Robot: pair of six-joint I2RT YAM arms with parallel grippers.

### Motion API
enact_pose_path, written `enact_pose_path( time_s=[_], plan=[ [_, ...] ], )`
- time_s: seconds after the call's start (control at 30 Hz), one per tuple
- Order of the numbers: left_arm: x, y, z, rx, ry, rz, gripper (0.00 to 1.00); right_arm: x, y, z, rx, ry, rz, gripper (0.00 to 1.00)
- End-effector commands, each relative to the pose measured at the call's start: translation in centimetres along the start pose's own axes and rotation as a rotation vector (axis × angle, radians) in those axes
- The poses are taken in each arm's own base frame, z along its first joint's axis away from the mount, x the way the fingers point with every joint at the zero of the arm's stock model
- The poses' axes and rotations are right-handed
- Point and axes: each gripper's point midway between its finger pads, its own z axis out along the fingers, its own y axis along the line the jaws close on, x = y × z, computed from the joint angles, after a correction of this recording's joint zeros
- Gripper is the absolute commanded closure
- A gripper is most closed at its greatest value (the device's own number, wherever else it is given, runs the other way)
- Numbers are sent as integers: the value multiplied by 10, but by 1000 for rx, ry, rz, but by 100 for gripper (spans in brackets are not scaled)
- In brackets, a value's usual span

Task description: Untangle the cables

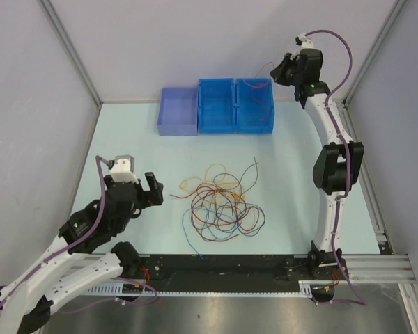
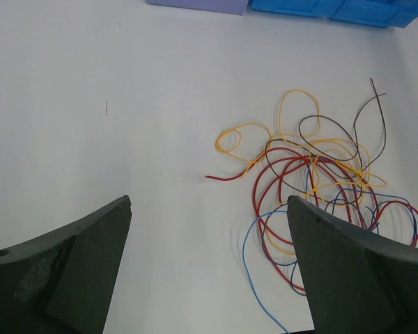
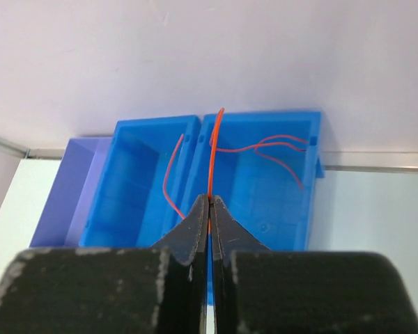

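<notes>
A tangle of thin red, orange-yellow, black and blue cables lies mid-table; it also shows in the left wrist view. My left gripper is open and empty, hovering left of the tangle; its dark fingers frame bare table and the pile's left edge. My right gripper is raised at the back right above the right blue bin. It is shut on a red cable, which hangs in loops over that bin.
Three bins stand in a row at the back: a purple one, a middle blue one and the right blue one. Grey walls enclose the table on three sides. A black rail runs along the near edge.
</notes>
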Motion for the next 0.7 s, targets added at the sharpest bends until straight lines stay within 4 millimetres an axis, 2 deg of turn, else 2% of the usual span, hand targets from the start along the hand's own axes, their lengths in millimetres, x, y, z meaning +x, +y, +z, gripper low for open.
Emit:
enact_pose_path(
  time_s=[0.0, 0.23, 0.33, 0.37, 0.4, 0.43, 0.5, 0.57, 0.67],
  plan=[
    [-5, -3, 2, 8, -15, 2, 2, 1, 17, 1, -44, -7, -25, 100],
    [-5, -2, 2, 7, -15, 1, 2, 22, 3, 16, 32, 6, -31, 100],
    [-5, -2, 2, 8, -16, -1, 2, 37, -5, 24, 71, 27, -31, 99],
    [-5, -2, 3, 7, -15, 0, 2, 41, -16, 24, 139, 30, -32, 94],
    [-5, -2, 3, 6, -14, 1, 2, 47, -21, 25, 174, 38, -35, 65],
    [-5, -3, 3, 9, -14, 0, 2, 49, -25, 24, 199, 43, -32, 51],
    [-5, -2, 3, 8, -13, 2, 1, 50, -27, 17, 237, 57, -29, 34],
    [-4, -3, 3, 10, -11, 4, 1, 49, -20, 10, 239, 65, -33, 31],
    [-5, -5, 3, 20, -14, 2, 0, 31, 2, -11, 215, 35, -39, 30]
  ],
)
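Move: The red cable, already pinched in the right hand's shut fingers, trails into the right blue bin, whose middle is about 6 cm ahead of that hand, 2 cm to its left and some 24 cm below. The left blue bin stands level with the right one, roughly 17 cm left of the hand, and the tangle lies about 35 cm back and 15 cm left. For the idle left hand, the right blue bin is some 49 cm ahead and 40 cm right. The red cable is lowered towards the right blue bin and let go: the right hand sinks about 7.5 cm in all, first easing some 2 cm left, then coming most of the way back right. Partway down the fingers open to about two thirds, still sinking faster as they spread, while the hand tips down about 10 degrees and turns slightly clockwise. ##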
